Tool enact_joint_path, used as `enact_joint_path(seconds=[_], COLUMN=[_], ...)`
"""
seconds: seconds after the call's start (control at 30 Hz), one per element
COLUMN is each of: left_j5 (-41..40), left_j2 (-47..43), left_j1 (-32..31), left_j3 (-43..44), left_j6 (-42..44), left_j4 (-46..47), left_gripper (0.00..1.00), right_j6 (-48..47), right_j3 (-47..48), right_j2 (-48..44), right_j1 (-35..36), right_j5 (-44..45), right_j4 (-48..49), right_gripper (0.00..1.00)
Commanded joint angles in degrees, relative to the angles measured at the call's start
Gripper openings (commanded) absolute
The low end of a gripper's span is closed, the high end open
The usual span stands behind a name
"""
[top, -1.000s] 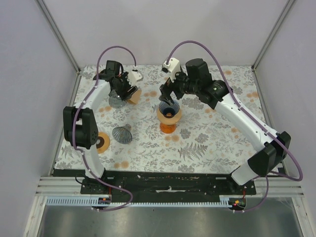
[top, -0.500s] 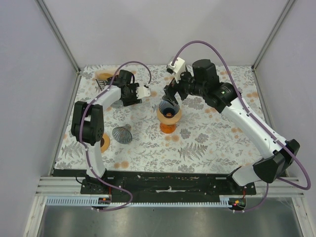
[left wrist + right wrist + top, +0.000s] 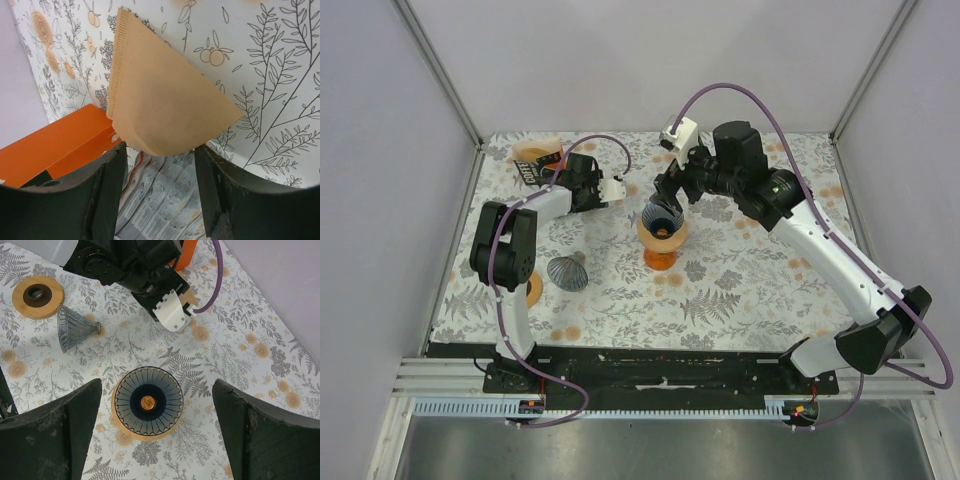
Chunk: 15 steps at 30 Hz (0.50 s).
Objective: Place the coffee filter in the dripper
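A brown paper coffee filter [image 3: 160,95] lies flat on the flowered cloth just past my left fingertips. My left gripper [image 3: 160,167] is open, jaws apart, with a grey ribbed surface [image 3: 167,200] between them; it touches nothing I can see. In the top view it [image 3: 592,182] sits low at the back left. The dark ribbed dripper [image 3: 662,222] stands on an orange and wood base mid-table. It also shows in the right wrist view [image 3: 148,402]. My right gripper [image 3: 667,197] hangs above it, wide open and empty, as its wrist view [image 3: 157,440] shows.
A second grey dripper [image 3: 567,272] lies on its side at the left, with a wooden ring [image 3: 529,290] beside it. An orange coffee box [image 3: 537,161] stands at the back left, close to my left gripper. The enclosure walls stand close on three sides.
My left arm has swung its gripper round low over the back left of the table, uncovering the orange box. My right gripper has shifted slightly right, staying over the dripper.
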Motion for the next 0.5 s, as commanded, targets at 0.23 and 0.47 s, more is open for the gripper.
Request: enact_joint_path(seconds=[0.23, 0.47], left_j5=[0.1, 0.8], left_j2=[0.9, 1.5], left_j1=[0.0, 0.0], left_j3=[-6.3, -6.6], left_j6=[2.1, -1.9], left_j4=[19.8, 20.8], left_gripper=[0.41, 0.02], right_j6=[-0.6, -0.1], right_j3=[-0.7, -0.8], right_j2=[-2.3, -2.8], right_j1=[0.2, 0.2], right_j5=[-1.7, -1.2], right_j4=[0.8, 0.7], right_gripper=[0.98, 0.98])
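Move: The coffee filter lies just off the left fingertips: its middle is about 5 cm to that hand's right, 2 cm farther out and some 3 cm lower. The orange box stands about 9 cm ahead of the left hand and 5 cm to its left, roughly level in height; the glass server is about 8 cm to its left and 1 cm back, a little below. From the raised right hand, the filter is some 20 cm ahead, 31 cm left and 30 cm down. The left hand eases down about 1 cm beside the coffee filter and then creeps forward about 1.5 cm, its fingertips tipping upward and outward by some 10 degrees. As it does so, its fingers close from a bit over half open to nearly shut and pinch the filter's left-hand edge, the one facing the glass server, from its two sides, with the hand staying low over the table. ##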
